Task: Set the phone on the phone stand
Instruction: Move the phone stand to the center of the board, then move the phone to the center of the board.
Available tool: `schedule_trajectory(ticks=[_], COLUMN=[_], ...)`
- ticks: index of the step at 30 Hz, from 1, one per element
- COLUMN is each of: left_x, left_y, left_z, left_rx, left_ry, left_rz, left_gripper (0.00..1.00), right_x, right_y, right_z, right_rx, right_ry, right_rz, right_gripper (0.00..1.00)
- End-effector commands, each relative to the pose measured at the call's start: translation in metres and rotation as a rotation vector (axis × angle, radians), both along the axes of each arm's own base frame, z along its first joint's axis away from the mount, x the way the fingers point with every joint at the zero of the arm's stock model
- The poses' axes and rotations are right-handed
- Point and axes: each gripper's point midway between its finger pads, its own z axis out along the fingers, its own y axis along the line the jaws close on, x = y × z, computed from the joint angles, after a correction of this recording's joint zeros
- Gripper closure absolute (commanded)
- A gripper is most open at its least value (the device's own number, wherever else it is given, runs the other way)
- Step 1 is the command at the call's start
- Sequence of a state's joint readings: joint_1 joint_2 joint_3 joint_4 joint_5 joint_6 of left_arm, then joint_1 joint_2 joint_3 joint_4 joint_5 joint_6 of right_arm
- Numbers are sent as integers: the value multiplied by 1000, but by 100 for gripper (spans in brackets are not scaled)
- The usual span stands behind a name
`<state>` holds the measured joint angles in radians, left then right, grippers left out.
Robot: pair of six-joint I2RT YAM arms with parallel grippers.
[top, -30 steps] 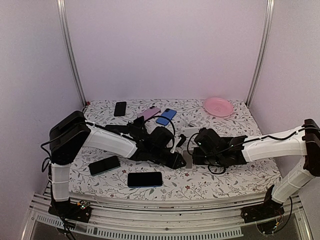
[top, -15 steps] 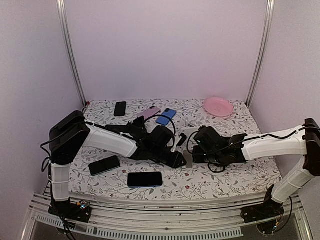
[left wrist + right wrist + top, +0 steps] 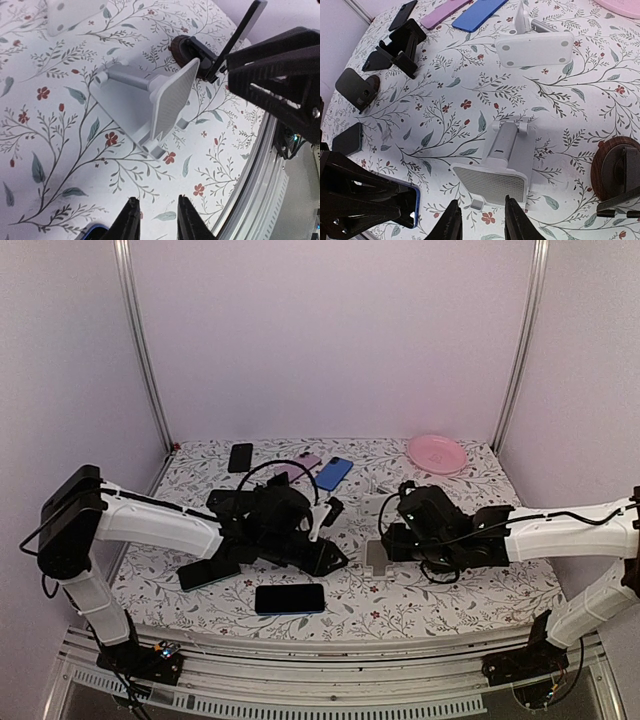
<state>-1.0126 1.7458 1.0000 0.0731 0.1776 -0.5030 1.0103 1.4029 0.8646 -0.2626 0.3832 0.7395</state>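
The silver phone stand [image 3: 377, 556] [image 3: 165, 105] [image 3: 505, 167] stands on the flowered table between my two grippers, with nothing on its plate. A black phone with a blue rim [image 3: 290, 598] [image 3: 413, 204] lies flat near the front edge. My left gripper [image 3: 335, 561] [image 3: 157, 198] is just left of the stand, jaws slightly apart and empty. My right gripper [image 3: 388, 540] [image 3: 481, 200] hovers at the stand's right side, jaws also apart with nothing between them. Neither gripper touches the stand.
Another dark phone [image 3: 209, 570] lies front left. Black [image 3: 240, 457], pink [image 3: 300, 464] and blue [image 3: 333, 473] phones lie at the back. A white stand [image 3: 535, 47], black stands [image 3: 400, 46] [image 3: 357, 87] and a wooden-based one [image 3: 619, 172] surround the silver one. A pink plate [image 3: 437, 453] sits back right.
My left arm has drawn back to the left, away from the stand. Both grippers have opened a little, and the stand now shows uncovered between them.
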Motion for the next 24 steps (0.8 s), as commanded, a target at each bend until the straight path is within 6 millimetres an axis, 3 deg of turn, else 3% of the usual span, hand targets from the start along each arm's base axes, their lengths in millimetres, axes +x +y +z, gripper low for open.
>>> schedule_trajectory(ticks=[1,7,11,13,17,24], left_x=[-1,-1,-12,-18,-24,-43], left_y=[34,79,97,104,117,137], left_z=[-6,-13,-23,-33,-47,-43], left_rx=[52,107,161,189,225,175], left_ry=[-26,-34,-38,-27,4,62], left_rz=[78,148,130,119,155,274], left_gripper=[71,61,46,36,20,12], right_x=[-1,-3,-4,-5,-9,-16], right_y=[10,9,2,-2,-9,-22], right_z=[37,62,85,95,108,111], right_rx=[64,100,114,125,140,169], right_ry=[-71,-135,-197,-222,-255,-258], right_rz=[31,58,72,72,81,69], right_gripper=[65,40,18,12,9,9])
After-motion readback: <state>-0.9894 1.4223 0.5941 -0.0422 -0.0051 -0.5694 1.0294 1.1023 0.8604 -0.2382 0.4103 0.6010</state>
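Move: The black phone with the blue edge lies about 11 cm left of the left hand, 3 cm back and 9 cm below. From that hand the white phone stand is roughly 10 cm right and 4 cm ahead, and the other black phone some 30 cm left and 3 cm ahead. From the right hand, the white stand is about 3 cm ahead, 3 cm left and 8 cm below, the round dark stand 11 cm right and 1 cm ahead, and the blue-edged phone 24 cm left and 6 cm back. The white stand is left alone, and the blue-edged phone is approached by the left hand: it swings some 13 cm left, sinking about 5 cm and drawing slightly back to come over the phone, twisting a little counter-clockwise while its fingers spread wide, without touching. The right hand, already clear, rises about 11 cm away from the stand, tips its fingers upward and opens wide. ##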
